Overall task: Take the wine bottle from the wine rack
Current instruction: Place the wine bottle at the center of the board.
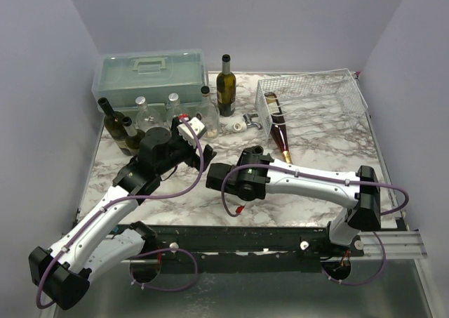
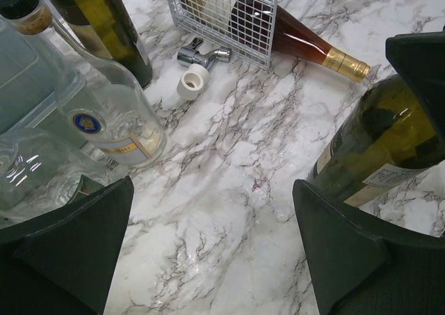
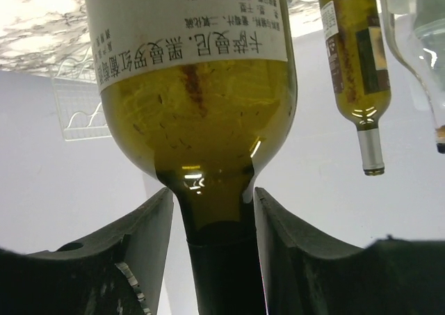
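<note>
The white wire wine rack [image 1: 330,86] stands at the back right; it also shows in the left wrist view [image 2: 208,16]. An amber wine bottle [image 1: 278,128] lies in it, its gold-foiled neck poking out of the front onto the table [image 2: 299,40]. My right gripper [image 1: 214,172] is opening around the neck of an olive-green wine bottle [image 3: 195,99] with a white label, out in the middle of the table, away from the rack. That bottle also shows in the left wrist view [image 2: 379,144]. My left gripper [image 2: 212,183] is open and empty above bare marble, just left of it.
A pale green toolbox [image 1: 151,76] stands at the back left. Clear bottles [image 1: 173,107] and green bottles [image 1: 112,121] stand in front of it. A dark bottle [image 1: 225,86] stands upright at the back centre. A white cap [image 2: 192,81] and a metal piece [image 2: 201,54] lie by the rack.
</note>
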Robot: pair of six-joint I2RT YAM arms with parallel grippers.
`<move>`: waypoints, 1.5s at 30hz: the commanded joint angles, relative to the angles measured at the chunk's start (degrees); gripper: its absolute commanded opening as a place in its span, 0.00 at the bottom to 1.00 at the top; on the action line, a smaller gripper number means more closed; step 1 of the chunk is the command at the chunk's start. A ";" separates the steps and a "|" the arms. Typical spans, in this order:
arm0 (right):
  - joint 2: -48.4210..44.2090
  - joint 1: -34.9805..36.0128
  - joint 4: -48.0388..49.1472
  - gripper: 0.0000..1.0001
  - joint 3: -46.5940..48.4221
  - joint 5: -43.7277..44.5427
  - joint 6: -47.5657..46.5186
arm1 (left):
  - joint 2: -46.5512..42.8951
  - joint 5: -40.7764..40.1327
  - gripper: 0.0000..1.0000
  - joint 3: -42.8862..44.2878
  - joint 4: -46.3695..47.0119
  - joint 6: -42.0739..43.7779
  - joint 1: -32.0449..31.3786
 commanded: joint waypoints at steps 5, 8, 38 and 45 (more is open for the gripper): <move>1.58 2.14 -0.99 0.58 4.25 3.31 -1.18 | -1.18 -1.14 0.99 -0.60 0.02 0.69 -0.27; 1.26 2.68 -0.97 0.62 4.72 3.75 -0.95 | -1.13 -1.23 0.99 -0.67 0.09 0.71 -0.32; -13.34 22.11 -1.14 0.80 0.99 9.84 9.82 | -1.05 -3.94 0.99 -1.44 0.71 1.90 -0.23; -14.43 29.45 -1.14 0.80 2.60 12.28 18.15 | -0.87 -4.13 0.99 -1.55 0.80 2.08 -0.23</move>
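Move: The wine bottle stands upright at the board's center, its neck between the right hand's already opening fingers, its middle about 2 cm ahead and 9 cm below. From that hand, the metal tap lies some 24 cm ahead, level sideways and 22 cm down. The red bottle in the rack lies 24 cm ahead, 13 cm right, 19 cm down. From the left hand, the wine bottle is about 14 cm right, 3 cm back and 10 cm lower. Coming free of the bottle's neck, the right hand goes on opening its fingers from half to mostly open, first easing about 2 cm left and a little up. Then it draws back ever faster, some 11 cm in all, rising about 9 cm away from the bottle, while the wrist rolls its left side up and swings counter-clockwise, some 30 degrees together. ##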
